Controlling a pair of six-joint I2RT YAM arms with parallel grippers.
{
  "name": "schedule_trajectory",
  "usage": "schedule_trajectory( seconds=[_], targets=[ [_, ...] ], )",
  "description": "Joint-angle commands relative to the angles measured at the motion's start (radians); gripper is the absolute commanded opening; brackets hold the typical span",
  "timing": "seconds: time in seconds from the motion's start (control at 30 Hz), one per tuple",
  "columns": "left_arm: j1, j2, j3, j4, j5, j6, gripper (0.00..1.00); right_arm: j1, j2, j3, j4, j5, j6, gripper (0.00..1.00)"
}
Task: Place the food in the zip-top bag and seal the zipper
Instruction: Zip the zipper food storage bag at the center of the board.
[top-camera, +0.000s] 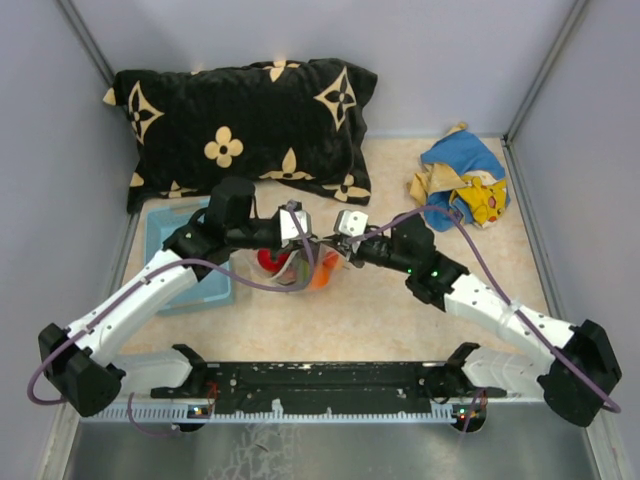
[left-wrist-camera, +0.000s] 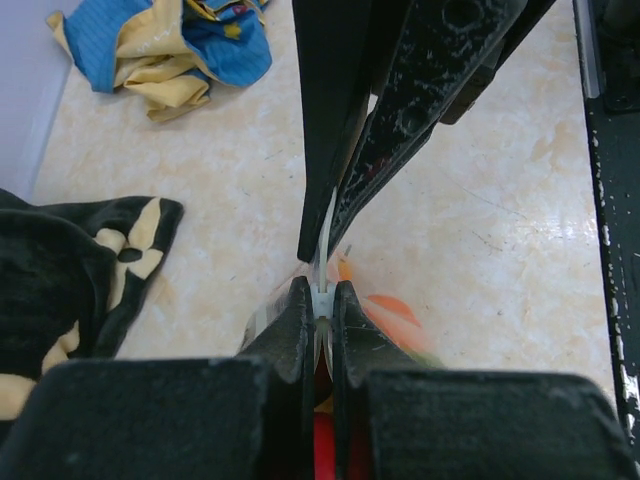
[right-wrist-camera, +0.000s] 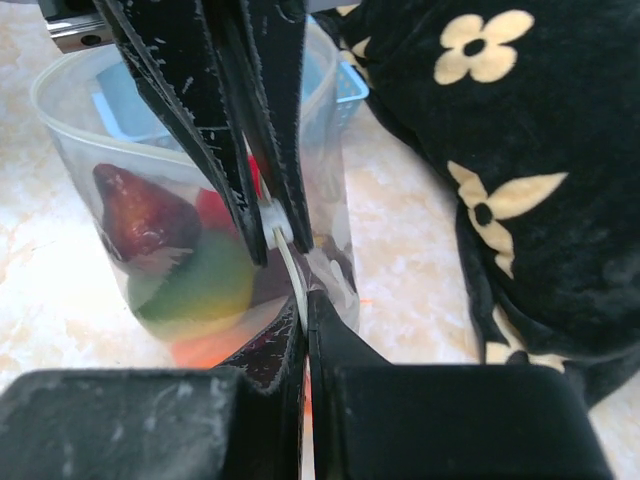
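Observation:
The clear zip-top bag stands at the table's middle and holds the food: a dark purple-brown piece, a green one, a red one and an orange one. Its pale zipper runs between both grippers. My left gripper is shut on the zipper. My right gripper is shut on the same strip a short way along. From above, the left gripper and the right gripper nearly touch over the bag's mouth.
A black pillow with cream flowers lies at the back, close behind the bag. The light blue basket sits under the left arm. A blue-and-yellow cloth is bunched at the back right. A black rail runs along the near edge.

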Motion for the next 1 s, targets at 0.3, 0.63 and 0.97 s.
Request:
schedule_trajectory(
  seconds=[0.3, 0.63, 0.97],
  targets=[
    [0.006, -0.060, -0.023, 0.011, -0.094, -0.020, 0.04, -0.030, -0.140, -0.031, -0.026, 0.174, 0.055, 0.00],
    [0.004, -0.038, -0.012, 0.018, -0.009, -0.040, 0.04, -0.029, -0.106, 0.019, -0.045, -0.065, 0.010, 0.42],
    [0.002, -0.019, -0.003, 0.018, 0.035, -0.052, 0.05, -0.029, -0.011, 0.094, 0.017, -0.140, 0.012, 0.42]
  ],
)
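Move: The left fingers already pinch the zip slider on top of the upright bag; the zip strip's free end lies some 4 cm to their right, already held between the right fingertips. From the right hand the slider is about 4 cm to the left and 1 cm ahead, level with it. The food in the bag hangs roughly 10 cm lower, about 8 cm to the right hand's left and 2 cm back. The right hand pulls the strip about 3 cm right from the left-held slider, opens, and returns about 2.5 cm left. ##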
